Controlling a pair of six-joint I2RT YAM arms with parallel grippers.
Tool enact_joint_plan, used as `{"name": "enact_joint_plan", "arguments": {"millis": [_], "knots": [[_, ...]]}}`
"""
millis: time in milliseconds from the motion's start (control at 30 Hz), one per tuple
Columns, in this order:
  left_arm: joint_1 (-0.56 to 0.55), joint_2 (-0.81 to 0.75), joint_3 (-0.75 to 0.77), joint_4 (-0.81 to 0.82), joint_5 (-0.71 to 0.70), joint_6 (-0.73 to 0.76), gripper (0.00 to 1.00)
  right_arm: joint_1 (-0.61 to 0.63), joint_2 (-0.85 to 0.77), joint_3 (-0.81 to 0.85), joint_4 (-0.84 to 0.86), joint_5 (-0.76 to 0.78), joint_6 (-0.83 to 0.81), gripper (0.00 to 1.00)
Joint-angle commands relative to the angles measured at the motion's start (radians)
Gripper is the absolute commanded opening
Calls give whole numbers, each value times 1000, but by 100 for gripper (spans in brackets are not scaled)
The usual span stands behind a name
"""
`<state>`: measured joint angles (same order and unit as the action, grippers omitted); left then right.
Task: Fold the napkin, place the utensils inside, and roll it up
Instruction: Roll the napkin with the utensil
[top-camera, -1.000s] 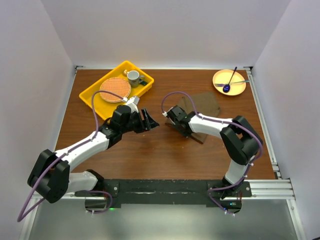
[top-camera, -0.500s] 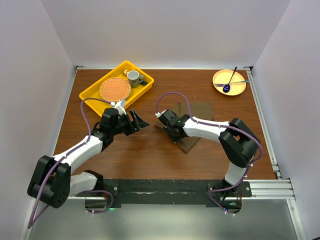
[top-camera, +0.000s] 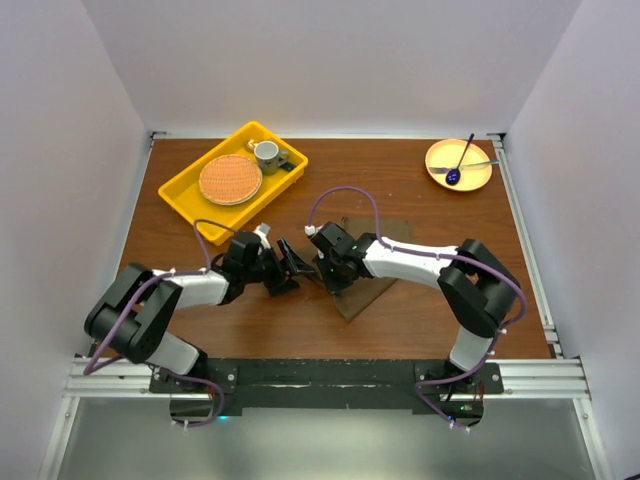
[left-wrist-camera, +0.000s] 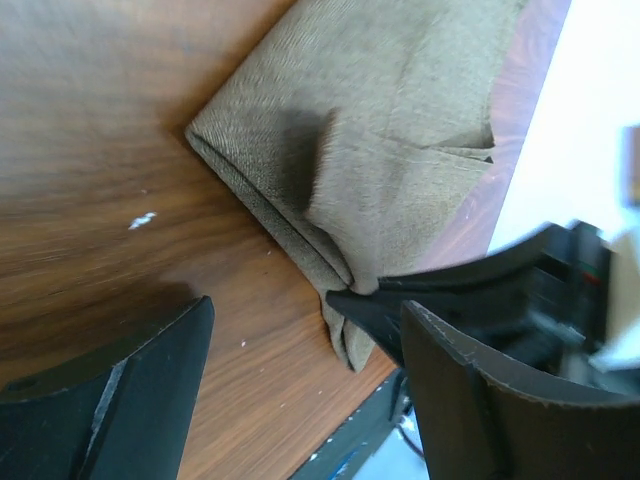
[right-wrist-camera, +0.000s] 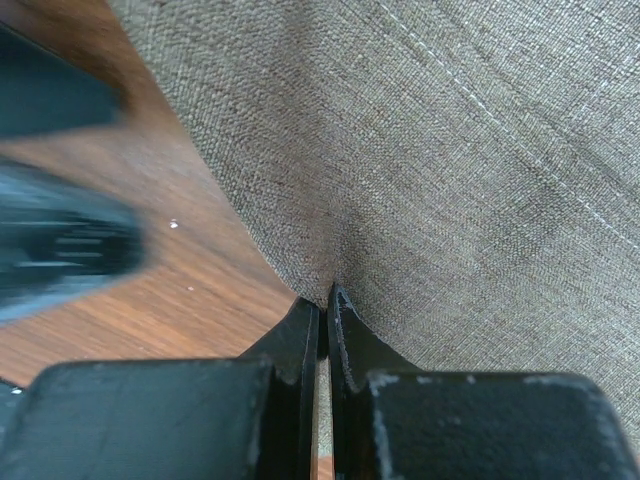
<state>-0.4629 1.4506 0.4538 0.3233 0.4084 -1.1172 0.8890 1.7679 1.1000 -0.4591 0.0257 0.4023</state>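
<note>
The olive-brown napkin (top-camera: 358, 297) lies doubled over near the table's middle, one corner pointing at the near edge. My right gripper (top-camera: 326, 275) is shut on its left edge. In the right wrist view the cloth (right-wrist-camera: 450, 150) is pinched at the tips of the right gripper (right-wrist-camera: 325, 295). My left gripper (top-camera: 297, 268) sits just left of that spot, low over the wood. In the left wrist view the left gripper (left-wrist-camera: 308, 308) stands open, nothing between its fingers, facing the napkin's folded corner (left-wrist-camera: 300, 150). The utensils are on the plate at the back right.
A yellow tray (top-camera: 180, 190) at the back left holds a round orange woven mat (top-camera: 230, 179) and a cup (top-camera: 266, 154). An orange plate (top-camera: 440, 172) at the back right carries a dark blue spoon (top-camera: 458, 165) and a pale utensil (top-camera: 478, 164).
My right gripper has pulled the napkin's edge toward the near left, folding the cloth over. My left arm has drawn in beside it and its fingers have opened wider.
</note>
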Motion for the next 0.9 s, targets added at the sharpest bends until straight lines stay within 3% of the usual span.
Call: {"name": "enact_joint_plan", "arguments": {"millis": [0, 300, 467, 600, 733, 867], "knots": [[-57, 71, -6, 164, -34, -156, 81, 2, -65, 0, 40, -49, 26, 0], [-111, 169, 9, 184, -144, -216, 74, 4, -76, -5, 57, -72, 7, 0], [-111, 203, 37, 136, -206, -161, 56, 2, -50, -8, 60, -70, -3, 0], [-105, 212, 55, 120, -207, -93, 33, 14, -62, -11, 48, -58, -14, 1], [-106, 212, 63, 115, -195, -75, 22, 63, -47, 30, -9, 14, -40, 29], [-106, 209, 57, 108, -171, -64, 15, 195, -27, 64, -79, 265, -28, 49]]}}
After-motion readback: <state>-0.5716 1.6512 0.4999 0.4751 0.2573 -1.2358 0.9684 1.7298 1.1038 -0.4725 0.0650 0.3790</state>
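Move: The napkin's raised left fold, where the left hand will shut, is about 4 cm to the right of that hand, 1 cm ahead and 3 cm below. The right fingertips already pinch the same edge, roughly 7 cm right of the left hand, 2 cm back and 3 cm lower. The middle of the flat napkin is some 16 cm to the left hand's right, level with it. From the right hand, that fold stands about 3 cm left and 3 cm ahead, at its own height. Rightward about 3 cm with open fingers, then 1.5 cm forward and some 3 cm down, the left hand reaches the napkin's raised fold beside the right fingertips and closes on it, pinching the cloth. The right hand, still pinching, lifts the edge some 1.5 cm and eases 1 cm left, stays there while the left closes, then opens to let go and starts drawing back. ##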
